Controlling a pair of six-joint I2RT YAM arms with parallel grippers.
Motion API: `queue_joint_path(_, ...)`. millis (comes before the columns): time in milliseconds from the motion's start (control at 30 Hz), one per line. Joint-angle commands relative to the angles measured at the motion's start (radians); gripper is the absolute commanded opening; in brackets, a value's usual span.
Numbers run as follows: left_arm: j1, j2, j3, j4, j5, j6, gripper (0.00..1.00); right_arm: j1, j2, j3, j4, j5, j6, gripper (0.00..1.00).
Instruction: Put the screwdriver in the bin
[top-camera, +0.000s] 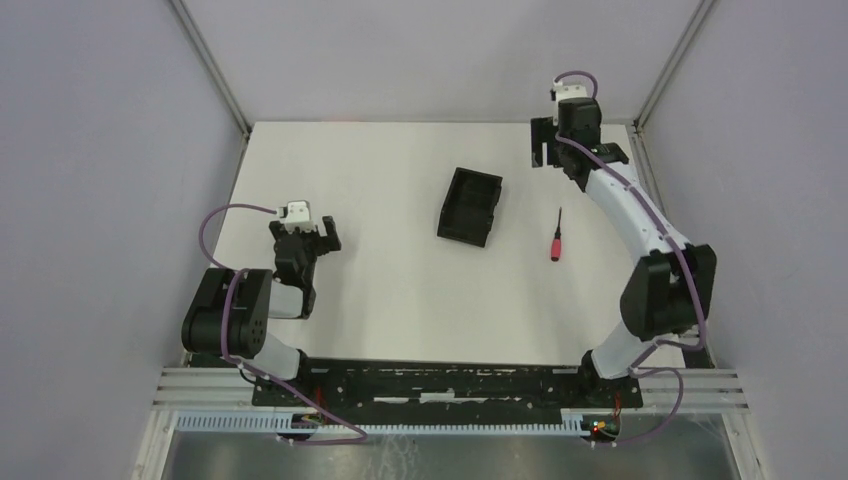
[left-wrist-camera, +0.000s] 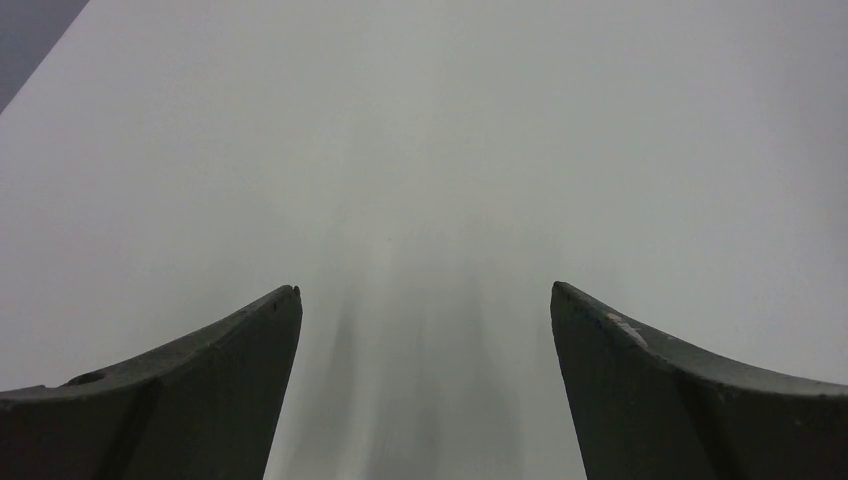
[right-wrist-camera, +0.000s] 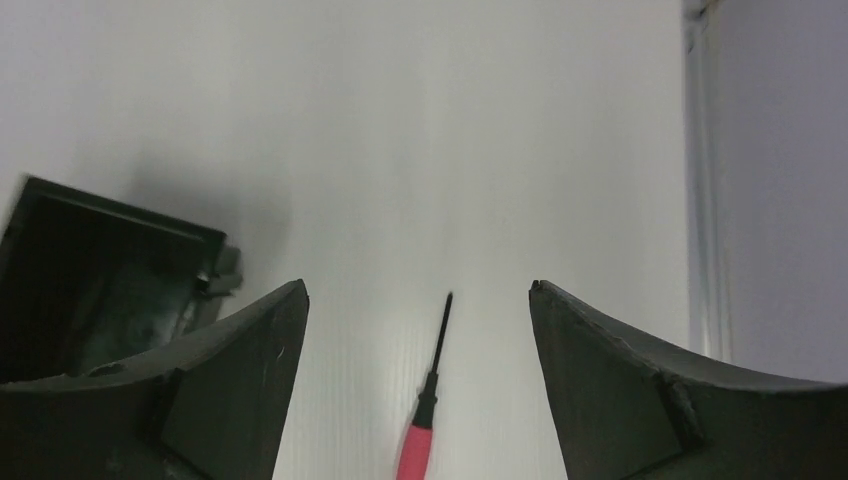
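The screwdriver (top-camera: 556, 238), with a red handle and a thin dark shaft, lies on the white table right of the bin (top-camera: 470, 206), a small black open tray. My right gripper (top-camera: 575, 152) is open and empty, held high at the right rear. In the right wrist view the screwdriver (right-wrist-camera: 428, 392) lies on the table between the spread fingers of my right gripper (right-wrist-camera: 418, 290), tip pointing away, and the bin (right-wrist-camera: 90, 290) shows at the left. My left gripper (top-camera: 305, 240) is open and empty at the left; its wrist view (left-wrist-camera: 425, 290) shows only bare table.
The white table (top-camera: 380, 290) is enclosed by grey walls with metal corner posts; one post (right-wrist-camera: 700, 200) runs along the right edge near the screwdriver. A metal rail (top-camera: 450, 385) carries both arm bases at the near edge.
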Motion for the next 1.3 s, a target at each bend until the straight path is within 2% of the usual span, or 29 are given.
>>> queue_joint_path(0,-0.004,0.006,0.001,0.054,-0.003,0.017,1.0,-0.038,0.155,-0.028,-0.202,-0.127,0.05,0.87)
queue_joint_path(267,-0.004,0.006,0.001,0.054,-0.002,0.017,1.0,-0.1,0.18,-0.336,-0.044,-0.115,0.081,0.85)
queue_joint_path(367,-0.003,0.007,0.001,0.054,-0.002,0.017,1.0,-0.116,0.189,-0.423,0.007,-0.162,0.081,0.8)
queue_joint_path(433,-0.004,0.006,0.001,0.054,-0.002,0.017,1.0,-0.123,0.203,-0.463,0.046,-0.192,0.083,0.73)
queue_joint_path(500,-0.003,0.005,0.001,0.054,-0.002,0.017,1.0,-0.135,0.22,-0.477,0.067,-0.202,0.081,0.61)
queue_joint_path(633,-0.003,0.006,0.001,0.054,-0.002,0.017,1.0,-0.143,0.239,-0.426,0.022,-0.218,0.066,0.18)
queue_joint_path(700,-0.003,0.006,0.001,0.054,-0.002,0.017,1.0,-0.143,0.214,-0.38,-0.021,-0.225,0.055,0.0)
queue_joint_path(933,-0.003,0.006,0.001,0.054,-0.002,0.017,1.0,-0.144,0.125,-0.045,-0.348,-0.284,0.001,0.0)
queue_joint_path(1033,-0.004,0.006,0.001,0.054,-0.002,0.017,1.0,-0.143,0.089,0.06,-0.43,-0.284,0.005,0.0)
queue_joint_path(1133,-0.004,0.006,0.001,0.054,-0.002,0.017,1.0,-0.143,0.052,0.094,-0.425,-0.297,0.045,0.0)
queue_joint_path(1267,-0.003,0.006,0.001,0.054,-0.003,0.017,1.0,-0.135,0.013,0.045,-0.295,-0.439,0.153,0.0)
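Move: The screwdriver lies on the table about 9 cm back from the right hand, 3 cm to its right and some 24 cm below, its red handle end nearest the robot. The bin stands about 21 cm to the left of the screwdriver and 6 cm farther out, so roughly 18 cm left and 3 cm back of this hand. From the left hand the screwdriver is about 57 cm to the right, level with it and some 7 cm below. The right hand swoops down about 24 cm and back some 9 cm onto the screwdriver, tipping its open fingers some 35 degrees further towards the table, then shuts them across the dark collar where the shaft meets the red handle. Keeping that pinch, it rises nearly 20 cm and eases about 5 cm forward, still short of any real swing left to the bin, while the wrist levels part of the way back. ##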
